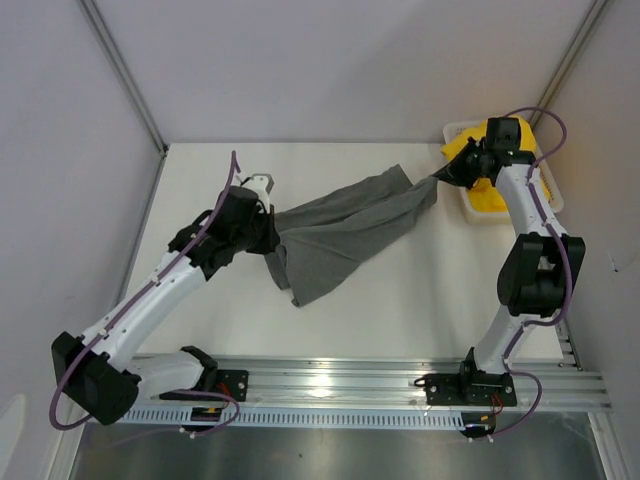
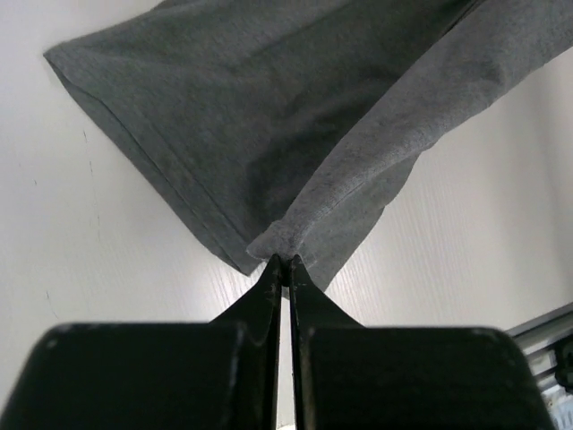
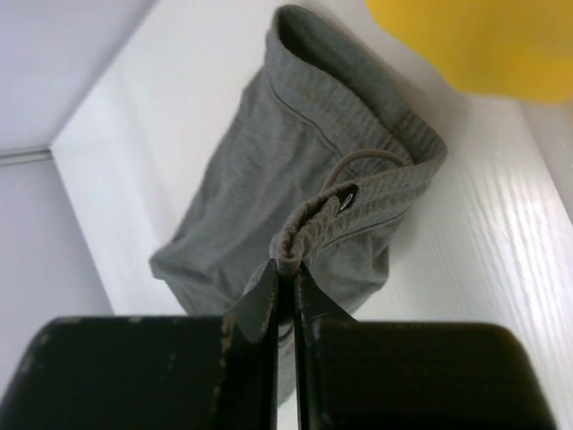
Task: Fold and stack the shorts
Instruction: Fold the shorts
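The dark grey shorts [image 1: 345, 232] hang stretched between both arms above the white table [image 1: 400, 320]. My left gripper [image 1: 270, 240] is shut on a leg hem of the grey shorts [image 2: 286, 161], pinched at the fingertips [image 2: 276, 269]. My right gripper [image 1: 440, 178] is shut on the ribbed waistband of the grey shorts [image 3: 313, 179], beside the drawstring eyelet [image 3: 346, 199]. The yellow shorts [image 1: 482, 190] lie bunched in the white basket [image 1: 455, 130] at the back right, partly hidden by the right arm; the yellow shorts [image 3: 474, 45] also fill the right wrist view's top corner.
Grey enclosure walls [image 1: 80, 100] close the table at the back and sides. A metal rail [image 1: 330, 380] carrying both arm bases runs along the near edge. The basket stands at the table's right edge.
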### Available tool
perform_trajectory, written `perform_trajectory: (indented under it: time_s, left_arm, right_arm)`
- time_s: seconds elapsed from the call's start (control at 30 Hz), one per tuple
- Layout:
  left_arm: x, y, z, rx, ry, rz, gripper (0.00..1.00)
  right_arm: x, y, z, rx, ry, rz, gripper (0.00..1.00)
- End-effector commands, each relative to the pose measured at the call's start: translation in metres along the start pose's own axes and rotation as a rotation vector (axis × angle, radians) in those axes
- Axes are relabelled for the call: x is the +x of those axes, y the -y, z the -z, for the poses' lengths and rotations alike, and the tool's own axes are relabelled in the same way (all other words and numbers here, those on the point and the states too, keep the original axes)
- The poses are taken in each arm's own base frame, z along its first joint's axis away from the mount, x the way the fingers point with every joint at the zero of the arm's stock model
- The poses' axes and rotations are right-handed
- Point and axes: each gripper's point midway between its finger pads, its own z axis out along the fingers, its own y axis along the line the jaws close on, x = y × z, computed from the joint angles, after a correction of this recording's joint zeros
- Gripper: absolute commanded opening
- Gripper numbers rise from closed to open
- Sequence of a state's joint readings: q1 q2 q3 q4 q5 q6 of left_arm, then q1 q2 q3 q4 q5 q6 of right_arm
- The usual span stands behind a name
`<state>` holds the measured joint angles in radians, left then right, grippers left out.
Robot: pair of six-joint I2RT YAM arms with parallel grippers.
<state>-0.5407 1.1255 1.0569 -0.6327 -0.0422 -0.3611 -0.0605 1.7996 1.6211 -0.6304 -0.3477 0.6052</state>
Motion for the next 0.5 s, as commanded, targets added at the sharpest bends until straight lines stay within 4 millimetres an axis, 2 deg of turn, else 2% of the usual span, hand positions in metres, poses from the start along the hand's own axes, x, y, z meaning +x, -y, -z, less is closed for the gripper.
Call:
perform_trajectory:
  time_s: [0.0,0.03,0.2,0.27,0.3,0.37,0.43,0.47]
  left_arm:
    - [-0.049,0.008,0.003,0.031,0.111,0.018,0.00]
    - [-0.051,0.007,0.001,0.029,0.110,0.026,0.00]
    - [-0.077,-0.002,-0.002,0.008,0.140,0.070,0.00]
    - [-0.081,0.002,-0.005,0.041,0.129,0.081,0.00]
    - [-0.086,-0.001,-0.005,0.038,0.133,0.091,0.00]
    - [-0.089,-0.003,-0.008,0.037,0.128,0.105,0.00]
    - [-0.096,-0.010,-0.009,0.023,0.135,0.122,0.00]
    - [-0.094,-0.012,-0.016,0.018,0.115,0.133,0.00]
  right_arm:
    - [-0.027,-0.041,0.001,-0.119,0.044,-0.023,0.00]
    - [-0.036,-0.049,0.003,-0.135,0.066,-0.019,0.00]
    - [-0.044,-0.063,-0.016,-0.156,0.054,-0.038,0.00]
    - [-0.052,-0.073,-0.018,-0.179,0.064,-0.038,0.00]
    - [-0.052,-0.071,-0.027,-0.173,0.053,-0.044,0.00]
    - [-0.060,-0.077,-0.030,-0.185,0.065,-0.047,0.00]
    - [-0.062,-0.078,-0.041,-0.193,0.060,-0.052,0.00]
    - [-0.064,-0.081,-0.043,-0.201,0.063,-0.058,0.00]
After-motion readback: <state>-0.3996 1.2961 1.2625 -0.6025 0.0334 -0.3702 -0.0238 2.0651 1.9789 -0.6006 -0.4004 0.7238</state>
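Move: Both hands already hold the near edge of the shorts up off the table. From the left hand, the lying leg's far hem corner is about 14 cm ahead, 8 cm left and 16 cm below; the shorts' trailing near corner is some 10 cm back and 4 cm right. From the right hand, the far waist corner is roughly 12 cm ahead, 7 cm left and 16 cm down, and the basket's middle about 8 cm ahead, 21 cm right and 10 cm lower. Both hands keep their shut grip on the raised near edge and carry it forward together over the lying far half of the shorts, the right leading by about 8 cm with a slight drift left and a small early rise, drawing the waist past the basket. The left takes the leg hem some 6.5 cm forward while climbing about half as much, towards the far hem corner, each wrist turning only slightly. ##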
